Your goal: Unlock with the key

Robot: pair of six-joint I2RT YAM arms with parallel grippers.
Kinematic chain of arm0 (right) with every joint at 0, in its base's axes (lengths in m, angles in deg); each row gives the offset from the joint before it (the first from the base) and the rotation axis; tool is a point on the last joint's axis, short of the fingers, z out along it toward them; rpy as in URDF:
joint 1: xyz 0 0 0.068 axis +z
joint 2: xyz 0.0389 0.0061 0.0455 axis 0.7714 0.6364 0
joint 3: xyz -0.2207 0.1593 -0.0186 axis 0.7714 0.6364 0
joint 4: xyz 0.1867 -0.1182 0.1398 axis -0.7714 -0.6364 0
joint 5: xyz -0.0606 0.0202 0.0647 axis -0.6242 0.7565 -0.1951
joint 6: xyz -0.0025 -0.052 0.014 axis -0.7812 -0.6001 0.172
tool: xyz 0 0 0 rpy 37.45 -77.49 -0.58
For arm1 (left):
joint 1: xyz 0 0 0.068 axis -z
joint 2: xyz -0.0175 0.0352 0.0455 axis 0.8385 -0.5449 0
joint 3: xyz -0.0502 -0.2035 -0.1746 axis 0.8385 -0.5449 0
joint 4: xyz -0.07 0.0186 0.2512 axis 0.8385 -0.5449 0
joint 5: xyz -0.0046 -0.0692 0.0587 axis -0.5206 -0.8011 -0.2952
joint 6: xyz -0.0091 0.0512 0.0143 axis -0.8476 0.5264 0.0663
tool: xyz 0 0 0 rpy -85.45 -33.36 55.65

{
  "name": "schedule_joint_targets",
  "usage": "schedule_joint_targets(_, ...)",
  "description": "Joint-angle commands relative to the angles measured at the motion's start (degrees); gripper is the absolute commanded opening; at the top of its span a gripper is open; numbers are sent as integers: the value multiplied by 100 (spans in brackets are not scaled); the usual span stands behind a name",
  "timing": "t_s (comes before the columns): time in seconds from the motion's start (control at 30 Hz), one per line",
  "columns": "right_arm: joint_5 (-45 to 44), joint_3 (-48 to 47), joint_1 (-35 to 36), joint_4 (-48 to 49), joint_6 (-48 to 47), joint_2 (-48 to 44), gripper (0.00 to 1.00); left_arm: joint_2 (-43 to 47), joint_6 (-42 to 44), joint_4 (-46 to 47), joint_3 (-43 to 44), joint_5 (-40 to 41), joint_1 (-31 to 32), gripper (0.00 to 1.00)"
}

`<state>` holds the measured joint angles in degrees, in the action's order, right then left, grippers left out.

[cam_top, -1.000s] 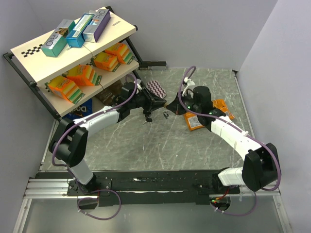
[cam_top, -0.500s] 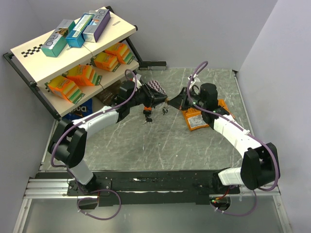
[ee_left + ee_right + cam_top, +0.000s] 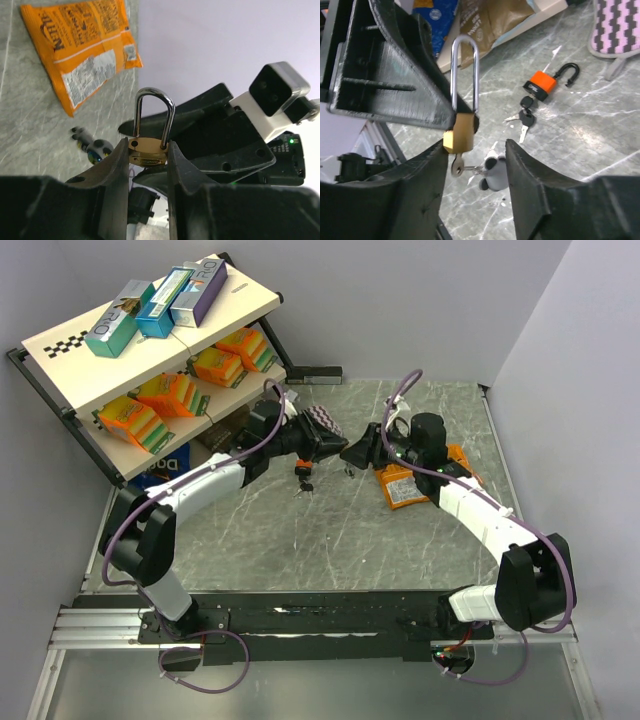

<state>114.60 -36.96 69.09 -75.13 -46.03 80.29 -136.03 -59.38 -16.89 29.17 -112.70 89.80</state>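
My left gripper (image 3: 146, 156) is shut on a brass padlock (image 3: 147, 151), its silver shackle (image 3: 155, 112) upright. In the right wrist view the padlock (image 3: 460, 131) hangs just above my open right gripper (image 3: 475, 172). A key (image 3: 456, 164) sticks out of the padlock's underside, and a small panda keychain (image 3: 492, 176) dangles from it between the fingers, which touch neither. From above, the left gripper (image 3: 325, 445) and right gripper (image 3: 356, 452) meet tip to tip over the middle of the table. I cannot tell whether the shackle is released.
An orange padlock (image 3: 542, 82) with an open shackle and its keys (image 3: 525, 117) lies on the marble table (image 3: 330, 530). Orange snack packets (image 3: 400, 486) lie under the right arm. A striped pink cloth (image 3: 320, 418) and a shelf (image 3: 150, 350) of boxes stand at the back left.
My right gripper has opened and let go of the key, which stays in the padlock. Both grippers have shifted slightly toward the back of the table.
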Motion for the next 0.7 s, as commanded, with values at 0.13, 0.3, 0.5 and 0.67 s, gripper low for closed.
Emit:
schedule_joint_targets(0.13, -174, 149, -77, -24, -342, -725, 68, 120, 1002, -389, 126, -540, -267, 1)
schedule_joint_targets(0.3, 326, 0, -261, -94, -307, -1103, 75, 339, 1803, -329, -155, -1084, -425, 1)
schedule_joint_targets(0.5, 1705, -869, -270, -288, -175, -551, 77, 621, 2936, -258, -287, -2385, -434, 1)
schedule_joint_targets(0.67, 2523, -1125, -253, 37, 212, -67, 77, 841, 3395, -556, -209, -2913, -434, 1)
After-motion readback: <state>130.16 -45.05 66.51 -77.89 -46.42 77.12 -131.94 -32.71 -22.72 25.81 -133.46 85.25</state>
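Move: The brass padlock, with a key and its ring hanging beneath, is already held between the left fingertips. From the right hand, whose fingers are already open, that padlock is about 3 cm to the left and 1 cm ahead, at the same height. On the table some 20 cm below, the orange padlock stands roughly 7 cm ahead and 11 cm left of the right hand; the loose keys are 3 cm ahead and 11 cm left. Lift the right gripper up about 8 cm, drawing it back 3 cm, away from the brass padlock, while its fingers open wider and it turns slightly counter-clockwise. Keep the left grip on the padlock and dip it a little while easing left, then swing it back, about 5 cm in all, turning some 20 degrees clockwise. ##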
